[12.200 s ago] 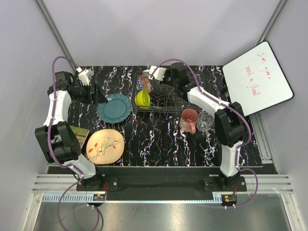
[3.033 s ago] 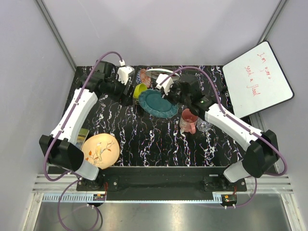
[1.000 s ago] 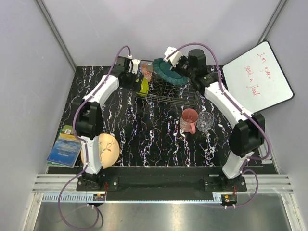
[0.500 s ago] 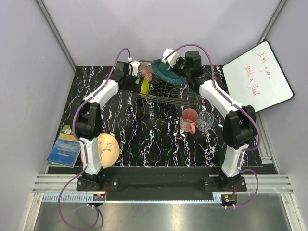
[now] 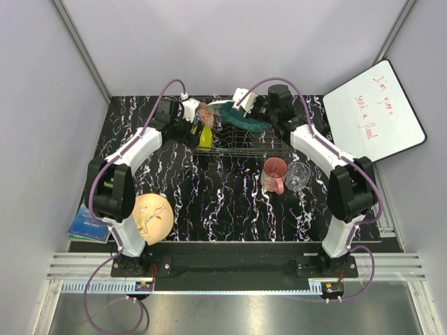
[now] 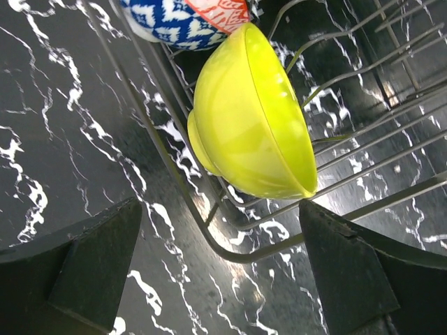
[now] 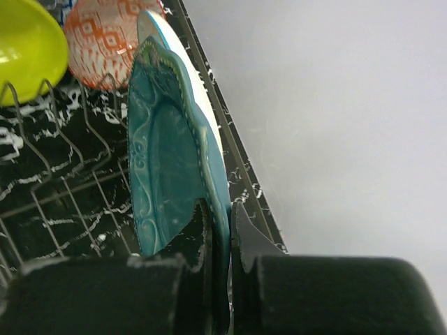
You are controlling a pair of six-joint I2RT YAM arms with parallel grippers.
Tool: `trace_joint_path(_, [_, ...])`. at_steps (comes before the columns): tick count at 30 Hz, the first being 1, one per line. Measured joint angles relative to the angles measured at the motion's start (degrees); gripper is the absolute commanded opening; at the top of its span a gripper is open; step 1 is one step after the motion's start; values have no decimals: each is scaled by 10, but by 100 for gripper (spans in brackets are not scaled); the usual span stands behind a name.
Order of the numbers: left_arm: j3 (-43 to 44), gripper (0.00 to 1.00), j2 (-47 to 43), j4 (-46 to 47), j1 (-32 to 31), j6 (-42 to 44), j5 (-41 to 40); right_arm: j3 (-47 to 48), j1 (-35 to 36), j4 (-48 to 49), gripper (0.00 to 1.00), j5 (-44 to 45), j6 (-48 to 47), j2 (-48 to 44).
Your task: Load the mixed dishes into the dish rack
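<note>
The dish rack (image 5: 260,145) stands at the back of the table. In it a lime-yellow bowl (image 6: 251,118) leans on edge beside a red patterned bowl (image 6: 187,17). My left gripper (image 6: 223,279) hovers open over the rack's left corner rim (image 6: 209,241), holding nothing. My right gripper (image 7: 220,234) is shut on the rim of the teal plate (image 7: 171,153), which is held tilted above the rack wires, just in front of a white plate (image 7: 167,42). A pink mug (image 5: 274,174) and a clear glass (image 5: 298,176) sit on the table in front of the rack. The peach floral plate (image 5: 152,216) lies near left.
A white board with red writing (image 5: 374,112) leans at the back right. A blue-green book (image 5: 84,227) lies at the left edge, partly hidden by the left arm. The grey back wall (image 7: 335,105) rises right behind the rack.
My right gripper has risen a little and now holds the teal plate above the back of the rack. The left arm has moved across and down to the rack, and its gripper is open by the lime-yellow bowl.
</note>
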Motion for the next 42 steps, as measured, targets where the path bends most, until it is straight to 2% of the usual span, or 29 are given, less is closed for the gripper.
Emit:
trace_joint_path(6, [-7, 99, -9, -20, 0, 13, 13, -77, 7, 62, 0, -11, -89, -34])
trace_joint_path(12, [1, 99, -8, -38, 0, 18, 15, -97, 28, 99, 0, -26, -140, -35])
trace_joint_path(29, [12, 99, 1, -59, 0, 17, 20, -108, 47, 141, 0, -32, -164, -67])
trace_joint_path(42, [12, 99, 1, -59, 0, 17, 21, -108, 47, 152, 0, -31, -148, -62])
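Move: The right hand already pinches the blue plate by its rim. The free rack slots on the near side of the white plate lie about 8 cm to its left, 1 cm back and some 13 cm below. The white plate stands about 9 cm left and 2 cm ahead; the orange bowl is some 17 cm left and 2 cm ahead, and the yellow bowl 18 cm left and 5 cm back, both about 15 cm lower. From the left hand those slots are about 7 cm ahead, 13 cm right and 2 cm lower. Still pinching the blue plate's rim in closed fingers, the right hand draws it back and left over the dish rack, about 4 cm each way, then rises some 4 cm and stops. Meanwhile the fingers tip up about 20 degrees and swing counter-clockwise. The open left hand eases back about 2 cm beside the yellow bowl. ##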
